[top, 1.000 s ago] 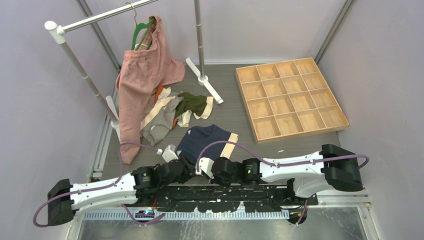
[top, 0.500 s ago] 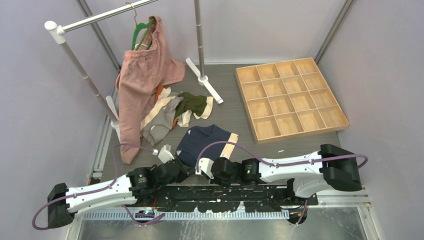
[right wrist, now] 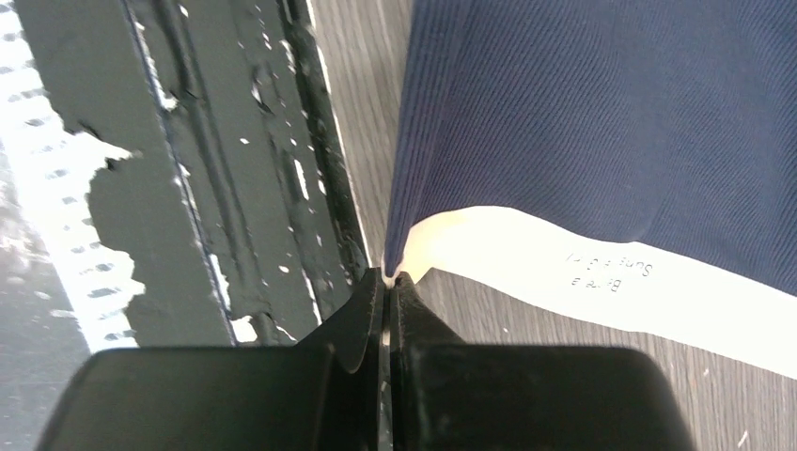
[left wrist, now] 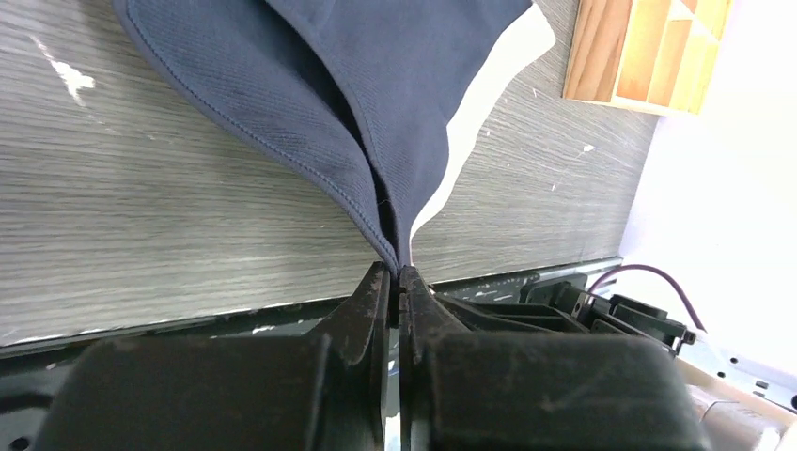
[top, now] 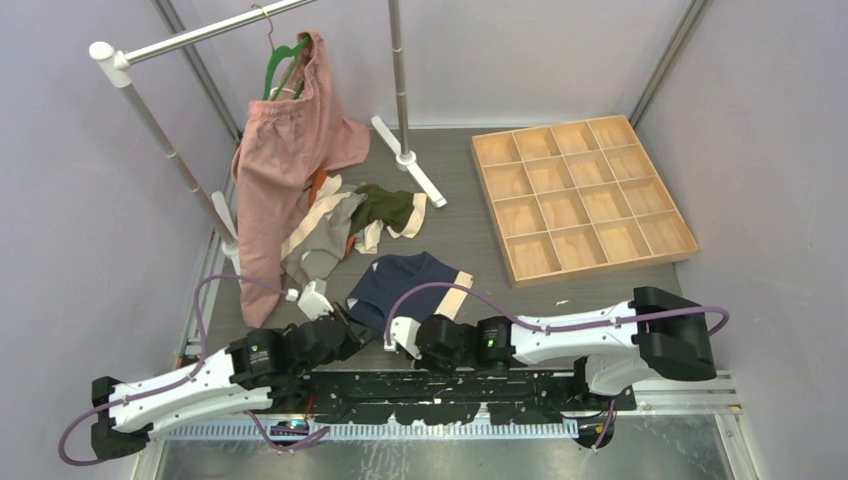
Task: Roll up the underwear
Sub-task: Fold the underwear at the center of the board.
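Navy underwear [top: 405, 283] with a cream waistband [top: 452, 293] lies on the grey table just ahead of both arms. The left wrist view shows my left gripper [left wrist: 397, 273] shut on a pinched fold of its navy fabric [left wrist: 376, 103] near the table's front edge. My right gripper [right wrist: 388, 275] is shut on the corner of the cream waistband [right wrist: 564, 272], where it meets the navy cloth [right wrist: 601, 113]. From above, the left gripper [top: 347, 320] and the right gripper [top: 392, 335] sit close together at the garment's near side.
More underwear lies in a pile [top: 340, 225] at the back left, with olive green [top: 388, 205] and grey [top: 322, 255] pairs showing. A large pink garment [top: 285, 160] hangs from a green hanger [top: 283, 58] on a rack [top: 400, 80]. A wooden compartment tray [top: 580, 195] stands at the right.
My left gripper has shut on the navy fabric. Both arms have shifted left, and the navy underwear has slid a little to the left with them.
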Available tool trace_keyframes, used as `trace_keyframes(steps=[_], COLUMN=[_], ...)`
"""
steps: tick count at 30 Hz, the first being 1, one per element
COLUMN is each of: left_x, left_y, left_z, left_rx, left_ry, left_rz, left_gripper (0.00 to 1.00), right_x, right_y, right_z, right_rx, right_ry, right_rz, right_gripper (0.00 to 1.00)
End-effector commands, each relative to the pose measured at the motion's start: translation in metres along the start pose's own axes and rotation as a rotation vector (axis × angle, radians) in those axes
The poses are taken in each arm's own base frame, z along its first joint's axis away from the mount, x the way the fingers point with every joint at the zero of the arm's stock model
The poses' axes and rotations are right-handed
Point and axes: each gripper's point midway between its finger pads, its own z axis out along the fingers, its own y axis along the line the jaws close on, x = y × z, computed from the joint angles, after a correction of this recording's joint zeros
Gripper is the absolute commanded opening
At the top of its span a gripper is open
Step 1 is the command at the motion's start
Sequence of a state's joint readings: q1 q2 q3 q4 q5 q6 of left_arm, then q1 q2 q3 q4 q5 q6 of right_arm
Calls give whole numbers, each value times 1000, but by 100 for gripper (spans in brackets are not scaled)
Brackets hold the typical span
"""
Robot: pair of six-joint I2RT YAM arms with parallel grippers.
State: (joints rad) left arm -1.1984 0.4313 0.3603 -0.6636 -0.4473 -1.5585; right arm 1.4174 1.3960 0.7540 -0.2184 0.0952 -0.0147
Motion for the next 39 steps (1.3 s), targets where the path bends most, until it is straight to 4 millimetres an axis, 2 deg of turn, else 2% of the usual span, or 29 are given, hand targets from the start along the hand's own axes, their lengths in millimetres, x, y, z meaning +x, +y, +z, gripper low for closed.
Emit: trace_keyframes(steps=[1,5,7,10,13,17,23,28,32,36,39], left_x=[-29,-38,-44,-59,-71,-72,-71,-90,-96,-92,-89], left_y=[16,15,15,12,-2,-21,-33,-43,-59,-73,-74], left_z=[-20,-32,-35,-39,-38,-27,3,25,41,62,75], left_rx=[-86,-99,-119,-154,-161,-175,-204,-186,-159,-141,-149], left_ry=[-97,-113,-136,-199,-260,-278,-235,-225,-202,-157,-128], left_rz=[96,124,143,177,219,262,300,285,328,385,422], left_gripper=[1,1,1,1,1,1,1,1,1,1,1], right_x=[-20,-38,-43,-44,-48,-44,-33,-26,-17,-5,4], right_y=[28,52,56,51,40,17,-11,-33,-51,-70,-83], right_z=[-1,-6,-9,-14,-22,-32,-43,-53,-53,-49,-47], right_rx=[-92,-188,-211,-221,-225,-204,-147,-68,13,109,170], right_ry=[-12,-65,-87,-93,-87,-34,-32,-47,-23,22,52], right_rz=[11,43,72,134,219,312,386,426,452,477,498], right_gripper=[1,1,1,1,1,1,1,1,1,1,1])
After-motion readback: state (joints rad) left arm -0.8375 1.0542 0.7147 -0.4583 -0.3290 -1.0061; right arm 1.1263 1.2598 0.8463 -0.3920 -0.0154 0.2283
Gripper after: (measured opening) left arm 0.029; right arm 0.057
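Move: Both hands already pinch the near edge of the navy underwear, the right one at its cream-banded corner. From the left hand the far edge lies about 16 cm ahead, 5 cm to the right and 6 cm below, with the olive garment some 25 cm ahead and 3 cm right. From the right hand the far banded corner lies roughly 15 cm ahead, 10 cm right and 3 cm lower; the wooden tray's middle is about 30 cm ahead and 32 cm right. Keeping their pinch, both hands first swing about 4 cm to the left while rising, the right also drawing back some 3 cm. Then they carry the near edge forward over the lying cloth, the left about 10 cm and the right about 9, both easing back to the right. The right climbs higher and turns some 20 degrees clockwise, while the left rolls with its left side rising about 20. ##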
